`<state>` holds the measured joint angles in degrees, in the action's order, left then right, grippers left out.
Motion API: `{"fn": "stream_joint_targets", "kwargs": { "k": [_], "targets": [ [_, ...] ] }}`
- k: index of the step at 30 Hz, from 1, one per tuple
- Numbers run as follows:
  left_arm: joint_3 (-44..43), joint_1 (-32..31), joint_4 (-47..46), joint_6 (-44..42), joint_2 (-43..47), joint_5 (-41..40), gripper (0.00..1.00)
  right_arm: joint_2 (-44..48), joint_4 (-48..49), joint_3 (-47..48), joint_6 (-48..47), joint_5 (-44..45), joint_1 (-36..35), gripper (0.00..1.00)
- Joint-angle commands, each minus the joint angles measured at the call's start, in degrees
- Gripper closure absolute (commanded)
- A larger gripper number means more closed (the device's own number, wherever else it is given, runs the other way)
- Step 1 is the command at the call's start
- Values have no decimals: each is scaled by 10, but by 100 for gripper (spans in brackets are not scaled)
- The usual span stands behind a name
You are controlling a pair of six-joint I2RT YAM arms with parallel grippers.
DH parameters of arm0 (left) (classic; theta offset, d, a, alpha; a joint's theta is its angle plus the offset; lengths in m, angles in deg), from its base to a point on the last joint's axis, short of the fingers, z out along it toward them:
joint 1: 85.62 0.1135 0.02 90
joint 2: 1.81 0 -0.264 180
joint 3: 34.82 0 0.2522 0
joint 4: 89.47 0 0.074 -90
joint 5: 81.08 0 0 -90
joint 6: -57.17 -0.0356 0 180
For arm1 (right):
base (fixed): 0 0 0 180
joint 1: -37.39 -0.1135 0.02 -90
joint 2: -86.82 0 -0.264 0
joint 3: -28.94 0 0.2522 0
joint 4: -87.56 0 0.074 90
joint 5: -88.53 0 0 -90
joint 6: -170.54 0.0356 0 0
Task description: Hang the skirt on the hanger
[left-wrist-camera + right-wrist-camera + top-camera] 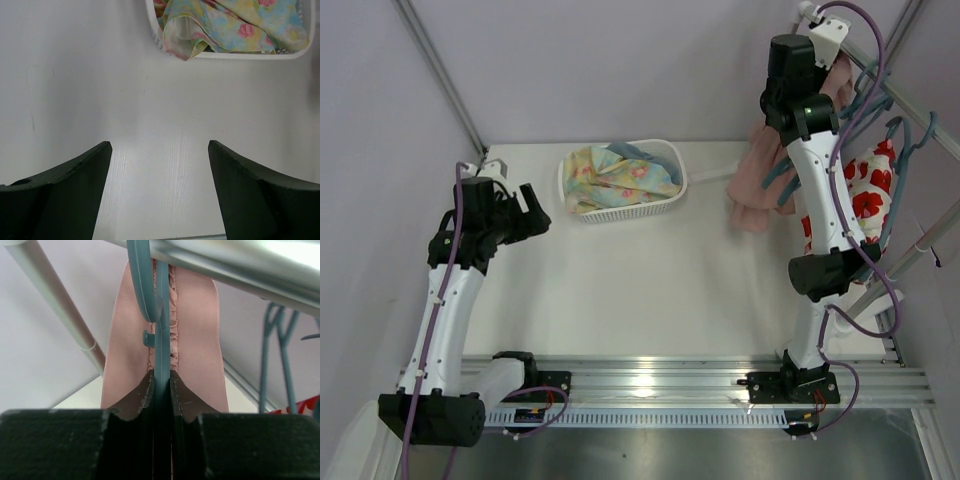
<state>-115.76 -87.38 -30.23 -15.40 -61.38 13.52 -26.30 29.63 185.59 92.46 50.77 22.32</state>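
The dusty-pink skirt [752, 185] hangs at the back right, draped over a teal hanger [783, 180] up by the metal rail [910, 105]. My right gripper [828, 62] is raised to the rail. In the right wrist view it [161, 375] is shut on the hanger's thin bar [161, 315], with pink skirt fabric [197, 340] falling on both sides behind it. The hanger's hook curves just under the rail [225, 265]. My left gripper [535, 215] hovers over the table left of the basket; its fingers are wide apart [159, 145] with only bare table between them.
A white basket [620, 208] at the back centre holds a yellow-and-blue floral cloth [620, 175], also seen in the left wrist view [235, 25]. On the rail at the right hang a white cloth with red flowers [868, 195] and other teal hangers [910, 135].
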Motion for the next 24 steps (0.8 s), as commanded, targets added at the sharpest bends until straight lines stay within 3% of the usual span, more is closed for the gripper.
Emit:
{"fn": "stream_joint_targets", "kwargs": {
  "k": [1,15,17,18,22,24],
  "targets": [
    [6,-4,-20,-13,2,0,16,-22,20,34,13,-26,7,100],
    [11,-4,-38,-21,-27,7,17,-82,76,76,-1,-64,8,98],
    [6,-4,-38,-21,-32,8,17,-82,71,80,-2,-80,9,79],
    [7,-4,-39,-21,-32,12,17,-79,66,81,-1,-86,9,59],
    [11,-4,-43,-19,-31,19,17,-54,37,79,0,-103,7,8],
    [17,-5,-45,-17,-27,22,17,-36,17,77,5,-128,3,1]
  ]
}}
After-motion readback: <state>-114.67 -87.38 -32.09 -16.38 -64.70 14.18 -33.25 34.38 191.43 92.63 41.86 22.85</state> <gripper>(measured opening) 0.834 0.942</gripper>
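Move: The right hand still pinches the hanger carrying the pink skirt, its hook already around the rail. The nearest rail stretch is about 9 cm above the hand, 4 cm ahead and 2 cm right; the skirt hangs some 20 cm below, 2 cm back and 4 cm left. The empty hangers are roughly 8 cm back and 4 cm right, level in height. From the left hand that rail stretch is about 25 cm ahead, 49 cm right and 29 cm higher. Keeping its pinch on the hanger, the right hand pushes it about 5 cm forward and a little left, along the rail towards the far post. It stops there and opens wide, letting go, while the wrist turns slightly counter-clockwise and the hand sinks a centimetre. The left hand, empty and open, sinks about 2 cm and edges forward. ##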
